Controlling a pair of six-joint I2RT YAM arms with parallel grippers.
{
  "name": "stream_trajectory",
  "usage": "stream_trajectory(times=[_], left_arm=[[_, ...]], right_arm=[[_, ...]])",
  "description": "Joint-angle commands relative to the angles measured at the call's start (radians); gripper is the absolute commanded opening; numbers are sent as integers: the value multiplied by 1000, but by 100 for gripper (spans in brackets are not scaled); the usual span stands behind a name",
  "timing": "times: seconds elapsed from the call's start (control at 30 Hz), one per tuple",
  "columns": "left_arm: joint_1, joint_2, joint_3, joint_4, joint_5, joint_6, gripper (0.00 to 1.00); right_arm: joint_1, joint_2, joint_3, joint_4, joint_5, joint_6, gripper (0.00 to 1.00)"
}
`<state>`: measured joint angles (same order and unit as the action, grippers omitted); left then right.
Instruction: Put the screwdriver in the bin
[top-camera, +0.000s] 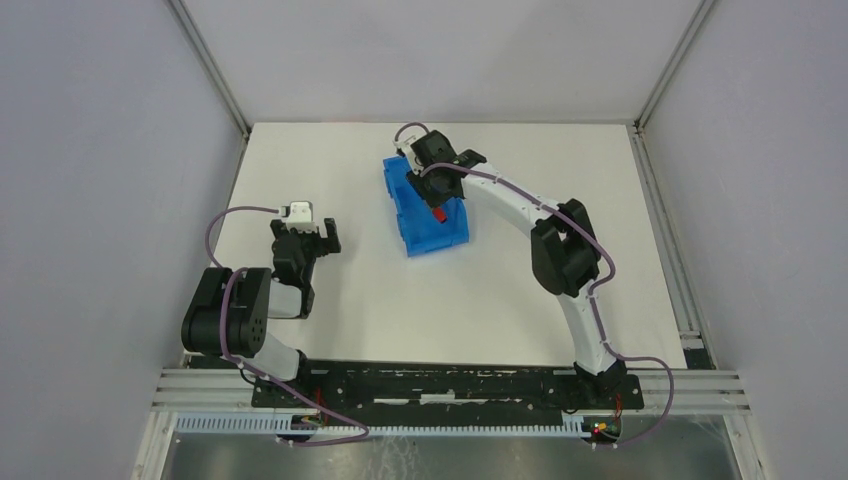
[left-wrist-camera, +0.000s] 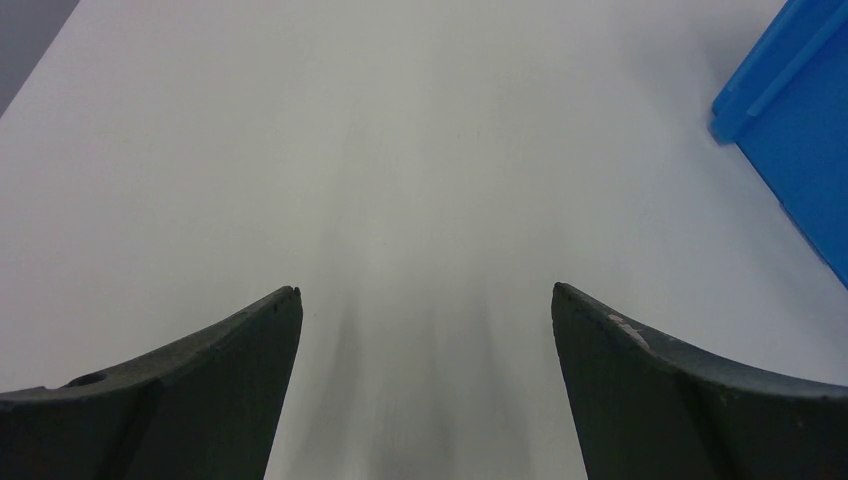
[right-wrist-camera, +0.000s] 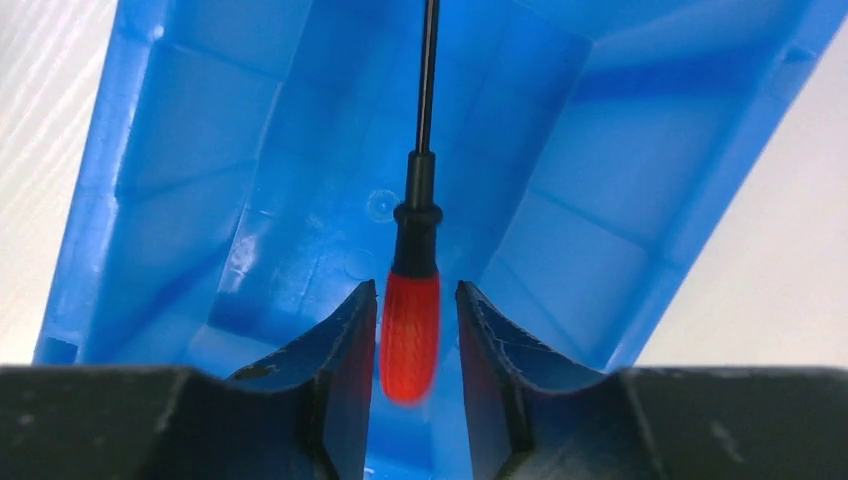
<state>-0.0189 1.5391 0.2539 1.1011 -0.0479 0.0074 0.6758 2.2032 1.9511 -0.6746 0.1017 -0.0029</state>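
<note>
The blue bin (top-camera: 402, 208) stands at mid-table, and my right gripper (top-camera: 434, 192) hangs over its inside. In the right wrist view the screwdriver (right-wrist-camera: 410, 335) points away from me above the bin's floor (right-wrist-camera: 300, 150), its red handle blurred between my right gripper's (right-wrist-camera: 416, 288) fingers. A thin gap shows on each side of the handle, so the jaws stand slightly open and clear of it. From above, the red handle of the screwdriver (top-camera: 438, 213) shows inside the bin. My left gripper (top-camera: 322, 238) is open over bare table left of the bin, holding nothing (left-wrist-camera: 425, 290).
A corner of the bin (left-wrist-camera: 800, 150) shows at the right edge of the left wrist view. Grey walls with metal rails close in the white table (top-camera: 520, 300) on three sides. Both arm bases sit on the black rail at the near edge.
</note>
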Motion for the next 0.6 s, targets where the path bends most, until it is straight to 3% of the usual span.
stream_trajectory(times=[0.0,0.23,0.27,0.3,0.43,0.57], left_arm=[[-1,-11,4,39,-3,-32,100],[-1,-11,4,39,-3,-32,100],[-1,-11,4,39,-4,-32,100],[-1,-11,4,39,-4,-32,100],[-1,-11,4,39,-3,-32,100],[-1,-11,4,39,-4,-32,100]], right_arm=[[10,-9,46,29,22,2,46],[7,-170,134,40,111,-3,66],[2,-205,131,44,119,-13,76],[-5,-248,119,50,134,-22,97],[-90,-453,-31,122,102,-49,98],[-257,-638,-247,200,28,-18,98]])
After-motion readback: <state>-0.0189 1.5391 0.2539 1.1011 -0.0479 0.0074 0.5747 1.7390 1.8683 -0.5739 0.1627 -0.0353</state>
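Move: My right hand is low inside the bin: the bin's middle is about 2 cm ahead, 1 cm left and roughly 5 cm below. The screwdriver's red handle sits between my partly open right fingers, its blade pointing ahead and left, so its middle is some 3 cm ahead, 2 cm left and a couple below. From my idle left hand the bin lies about 8 cm ahead and 25 cm to the right, slightly lower. I spread my right fingers from about a third to fully open, letting go of the screwdriver's handle. After hovering an instant I lift straight up out of the bin, speeding up to some 22 cm, and late in the climb swing about 8 cm right, away from the bin, while the fingertips tip upward by some 25 degrees. ##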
